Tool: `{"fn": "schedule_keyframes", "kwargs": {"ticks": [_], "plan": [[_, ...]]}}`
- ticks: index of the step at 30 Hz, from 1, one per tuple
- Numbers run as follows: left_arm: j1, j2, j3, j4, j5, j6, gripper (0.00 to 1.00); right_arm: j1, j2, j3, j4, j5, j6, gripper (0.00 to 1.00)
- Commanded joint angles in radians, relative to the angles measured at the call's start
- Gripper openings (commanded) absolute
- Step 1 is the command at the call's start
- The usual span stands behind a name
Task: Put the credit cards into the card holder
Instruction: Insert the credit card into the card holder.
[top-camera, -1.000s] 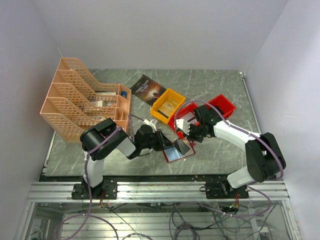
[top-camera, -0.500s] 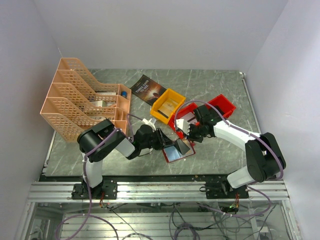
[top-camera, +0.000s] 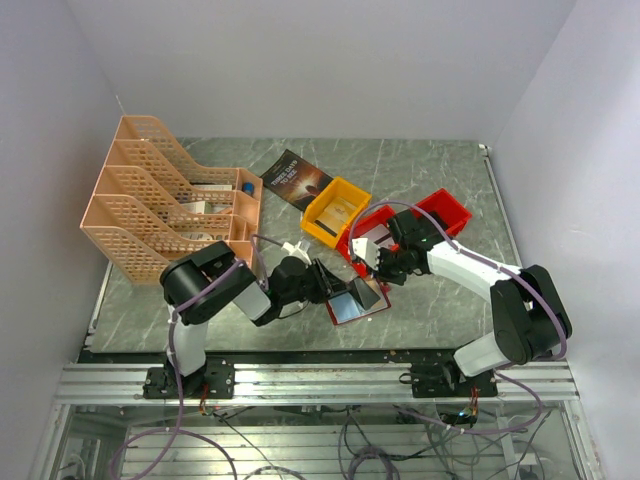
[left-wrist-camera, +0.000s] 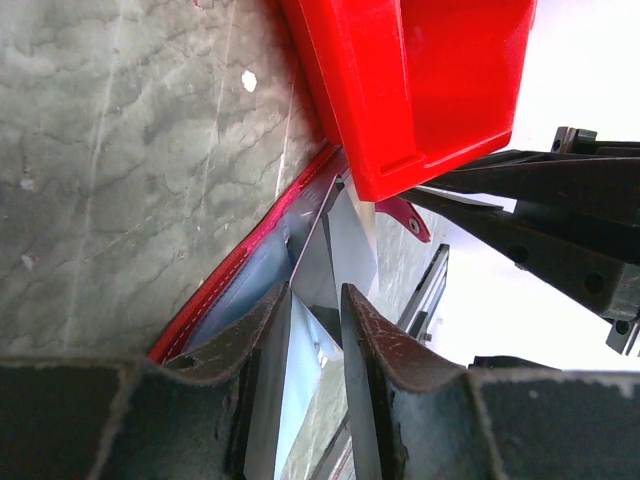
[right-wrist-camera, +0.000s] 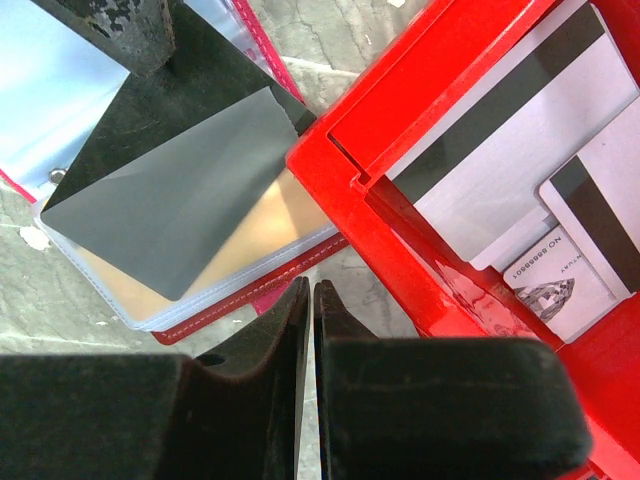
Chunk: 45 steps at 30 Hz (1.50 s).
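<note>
The card holder (top-camera: 355, 303) lies open on the table, dark red with clear pockets. A grey card (right-wrist-camera: 170, 190) sits slanted, partly inside one pocket above the holder's red edge (right-wrist-camera: 220, 302). My left gripper (top-camera: 325, 283) is at the holder's left side. Its jaws (left-wrist-camera: 312, 295) stand a little apart, and a pale leaf of the holder (left-wrist-camera: 300, 350) rests against one finger only. My right gripper (right-wrist-camera: 308, 285) is shut on nothing, hovering over the table between the holder and the red bin (right-wrist-camera: 400, 250). More credit cards (right-wrist-camera: 500, 150) lie in that bin.
A second red bin (top-camera: 445, 210) and a yellow bin (top-camera: 335, 210) stand behind the holder. A dark book (top-camera: 295, 178) lies farther back. The orange file rack (top-camera: 170, 200) fills the left side. In the left wrist view the red bin (left-wrist-camera: 420, 90) looms close above the holder.
My left jaws have parted a little at the holder, and the left arm's elbow has shifted slightly. The right arm has not moved.
</note>
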Motion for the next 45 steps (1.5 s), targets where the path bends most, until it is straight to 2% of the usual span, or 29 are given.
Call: {"fn": "schedule_keyframes", "kwargs": {"ticks": [1,5,12,17,30,45], "plan": [[-0.021,0.042,-0.001,0.125,-0.048,-0.017,0.37,-0.003,-0.004,0.02,-0.013,-0.01,0.001,0.07],[-0.032,0.059,0.001,0.162,-0.063,-0.007,0.33,-0.003,-0.001,0.02,-0.013,-0.009,0.0,0.07],[-0.031,0.104,0.001,0.244,-0.04,0.009,0.14,-0.003,0.0,0.019,-0.013,-0.009,-0.002,0.07],[-0.026,0.12,-0.001,0.266,0.008,0.017,0.07,-0.002,0.003,0.02,-0.015,-0.008,-0.003,0.07],[0.006,0.059,-0.007,0.126,0.09,0.039,0.07,-0.003,0.047,0.024,-0.034,-0.008,-0.009,0.07],[0.037,0.06,0.058,-0.012,0.194,0.073,0.07,-0.002,0.053,0.024,-0.038,-0.038,-0.011,0.07]]}}
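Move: The black card, already partly under the holder's clear pocket, centres about 5 cm right of the left hand, 1 cm back and 1 cm lower, its near edge between the open fingers. The card holder's middle is some 3 cm right and 2 cm back; the near red box about 12 cm ahead and 7 cm right; the yellow box 18 cm ahead, 3 cm left. From the right hand the card lies about 4 cm left, 4 cm back and 2 cm below. Left hand slides about 1 cm right, pinches the black card's edge, then eases slightly left and back. ##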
